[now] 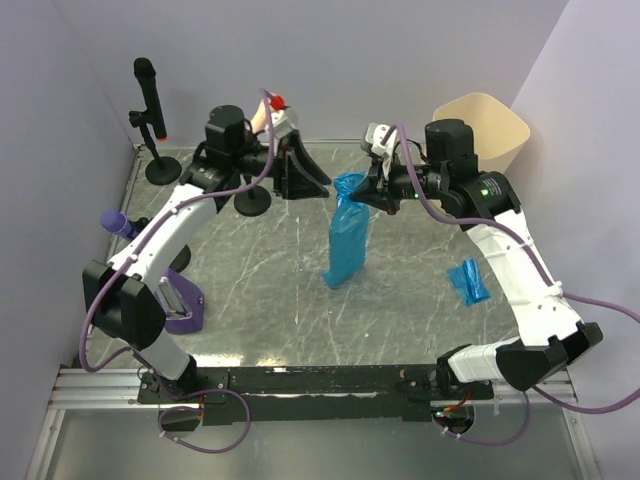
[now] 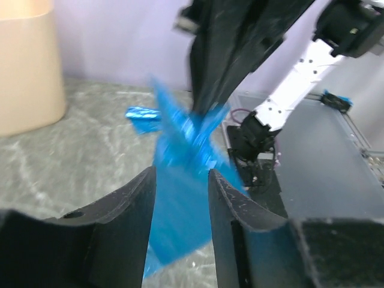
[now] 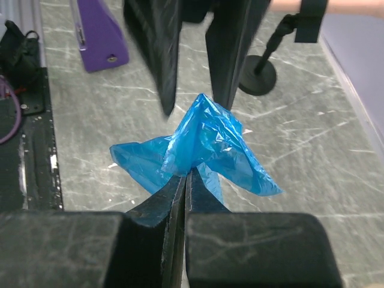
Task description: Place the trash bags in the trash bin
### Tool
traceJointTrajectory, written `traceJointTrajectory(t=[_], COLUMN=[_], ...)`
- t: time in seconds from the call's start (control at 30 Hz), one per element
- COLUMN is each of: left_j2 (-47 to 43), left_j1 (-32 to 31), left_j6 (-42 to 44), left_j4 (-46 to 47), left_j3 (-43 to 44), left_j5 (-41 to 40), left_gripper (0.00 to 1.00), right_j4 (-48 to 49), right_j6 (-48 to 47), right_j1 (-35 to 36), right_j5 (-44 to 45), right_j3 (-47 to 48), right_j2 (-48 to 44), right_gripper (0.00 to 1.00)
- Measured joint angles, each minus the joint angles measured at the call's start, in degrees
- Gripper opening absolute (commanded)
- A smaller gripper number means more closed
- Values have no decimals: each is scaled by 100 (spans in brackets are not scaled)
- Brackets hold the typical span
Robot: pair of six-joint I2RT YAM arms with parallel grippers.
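Observation:
A long blue trash bag (image 1: pixel 347 238) hangs upright over the middle of the table, its lower end near the surface. My right gripper (image 1: pixel 360 192) is shut on its bunched top (image 3: pixel 207 138), the jaws (image 3: pixel 187 173) pressed together on the plastic. My left gripper (image 1: pixel 324 184) is just left of the bag's top and open; its fingers (image 3: pixel 165 60) stand apart, and the bag (image 2: pixel 180 162) shows beyond the gap between them (image 2: pixel 182 174). A second, folded blue trash bag (image 1: pixel 468 281) lies on the table at the right. The cream trash bin (image 1: pixel 484 128) stands at the back right corner.
A microphone on a stand (image 1: pixel 150 105) is at the back left, with a second round black base (image 1: pixel 252 203) near the left arm. A purple holder (image 1: pixel 182 306) sits at the front left. Walls close the left, back and right sides.

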Motion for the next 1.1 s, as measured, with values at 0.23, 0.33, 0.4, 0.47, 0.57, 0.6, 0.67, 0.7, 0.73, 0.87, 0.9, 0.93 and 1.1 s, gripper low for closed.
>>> traceJointTrajectory(t=[0.23,0.33,0.4,0.47,0.57,0.6,0.67,0.7,0.73,0.87,0.9,0.93,1.1], left_j2=[317,337,334,323,297,282,240,212,181,76,68,66,66], left_j1=[-269,-236,-208,-184,-155,-133,-74,-42,0,212,238,249,227], left_j6=[-407,-450,-409,-304,-68,15,118,149,160,151,144,136,-74], left_j4=[566,610,560,452,164,52,-114,-192,-243,-299,-299,-297,-168], left_j3=[87,103,116,120,127,127,125,125,116,107,107,107,107], left_j5=[79,109,111,81,44,44,46,48,55,50,52,52,61], left_gripper=[1,1,1,1,1,1,1,1,1,1,1,1,3], right_j4=[129,195,221,221,221,223,223,221,195,72,7,-31,-15], right_j6=[144,184,201,227,271,280,295,299,299,278,243,225,267], right_j1=[15,15,-2,-72,-166,-184,-212,-225,-264,-442,-461,-463,-446], right_j5=[-227,-192,-186,-260,-391,-422,-459,-466,-457,-503,-522,-540,-562], right_j3=[157,160,166,168,168,168,168,168,168,168,168,166,76], right_j2=[516,595,601,601,601,601,601,601,595,533,509,481,330], right_gripper=[1,0,0,0,0,0,0,0,0,0,0,7,41])
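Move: The trash bag's gathered neck is about 4 cm to the left gripper's right, level with the open fingers. The right gripper already pinches that neck, with the left gripper some 5 cm to its left and 1 cm farther out. From the right hand, the trash bin stands about 22 cm ahead and 29 cm right, and the small blue bag lies 4 cm back and 28 cm right, both lower down. The microphone stand is some 17 cm ahead and 18 cm left of the left hand. Bring the left gripper about 2 cm right and shut it on the trash bag's neck, while the right, still pinching, carries the neck forward, left and slightly down to meet it, about 3 cm in all. Then draw the left about 3 cm back to the left with its grip kept, ease the shut right gripper some 2 cm to the right, and open it partway as it backs off slightly. ##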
